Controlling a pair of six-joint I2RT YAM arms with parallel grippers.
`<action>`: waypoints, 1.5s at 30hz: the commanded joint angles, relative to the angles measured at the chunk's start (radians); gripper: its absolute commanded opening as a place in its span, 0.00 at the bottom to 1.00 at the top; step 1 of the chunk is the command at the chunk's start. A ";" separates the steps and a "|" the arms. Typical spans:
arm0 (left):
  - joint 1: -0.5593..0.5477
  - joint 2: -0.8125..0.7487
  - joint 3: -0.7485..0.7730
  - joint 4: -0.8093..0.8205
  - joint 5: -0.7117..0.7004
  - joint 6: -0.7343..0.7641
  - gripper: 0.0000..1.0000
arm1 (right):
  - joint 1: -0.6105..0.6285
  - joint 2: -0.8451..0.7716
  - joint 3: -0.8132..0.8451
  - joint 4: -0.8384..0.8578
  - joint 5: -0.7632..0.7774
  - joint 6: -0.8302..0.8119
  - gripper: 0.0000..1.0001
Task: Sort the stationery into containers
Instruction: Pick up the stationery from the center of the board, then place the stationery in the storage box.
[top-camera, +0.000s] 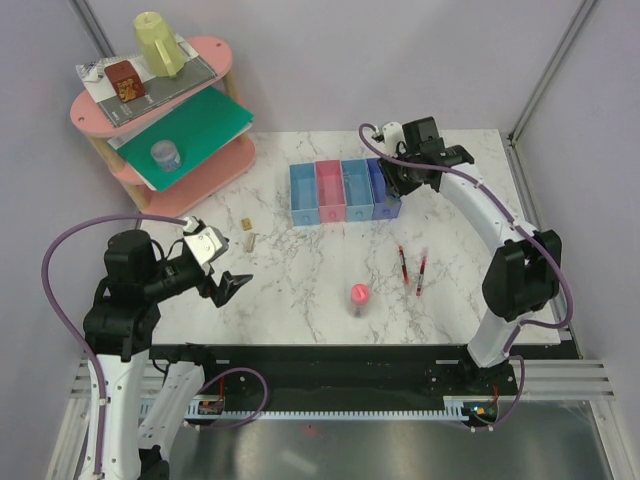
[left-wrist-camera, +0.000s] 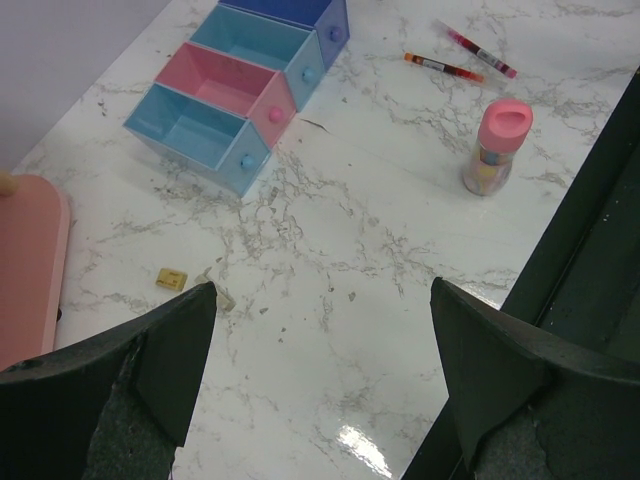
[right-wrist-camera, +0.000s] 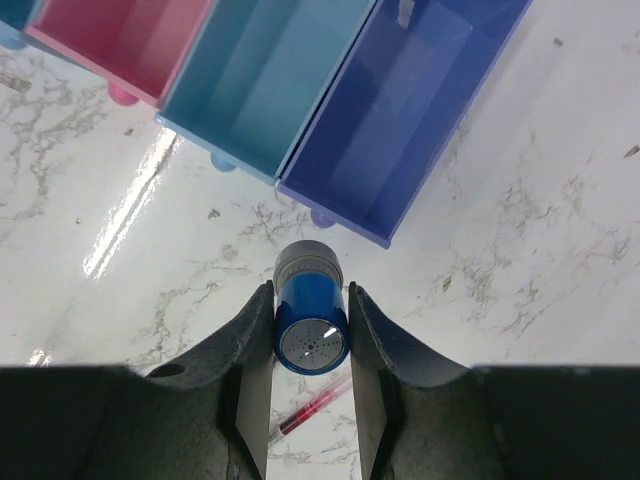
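My right gripper (right-wrist-camera: 310, 292) is shut on the small blue bottle (right-wrist-camera: 311, 318), held roughly upright just in front of the purple-blue bin (right-wrist-camera: 400, 110). A red pen (right-wrist-camera: 310, 408) lies on the table below it. The row of containers (top-camera: 343, 190) stands at the table's back middle, with the right gripper (top-camera: 397, 190) at its right end. Two red pens (top-camera: 402, 265) (top-camera: 421, 272) and the pink-capped tube (top-camera: 359, 297), upright, are nearer the front. Two tan blocks (left-wrist-camera: 172, 278) (left-wrist-camera: 222, 297) lie left. My left gripper (left-wrist-camera: 322, 288) hangs open over bare marble, holding nothing.
A pink three-tier shelf (top-camera: 215, 50) stands at the back left. It carries a yellow cup (top-camera: 158, 42), a brown box (top-camera: 125, 82), a green board (top-camera: 190, 125) and a clear blue-lidded jar (top-camera: 165, 154). A black rail (top-camera: 330, 355) runs along the table's near edge.
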 joint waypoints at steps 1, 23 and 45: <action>0.003 -0.006 0.010 0.029 0.024 0.013 0.95 | 0.011 0.033 0.130 -0.003 -0.038 0.008 0.09; 0.003 -0.018 0.016 0.015 -0.015 0.012 0.95 | 0.077 0.523 0.643 0.089 -0.032 0.030 0.09; 0.003 0.011 -0.024 0.168 -0.301 -0.022 0.95 | 0.082 0.638 0.615 0.281 0.087 -0.033 0.11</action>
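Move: The right hand already holds the blue bottle; the light-blue tray between the pink and dark-blue ones lies about 12 cm ahead, 8 cm left and 11 cm below. From that hand, the dark-blue tray is 12 cm ahead and 1 cm left, the pink tray 12 cm ahead and 14 cm left, both 11 cm lower. From the idle left hand, the light-blue tray lies roughly 37 cm ahead, 25 cm right and 24 cm below. Still gripping the bottle, the right hand arcs 15 cm forward, 10 left, then down over the light-blue tray. ##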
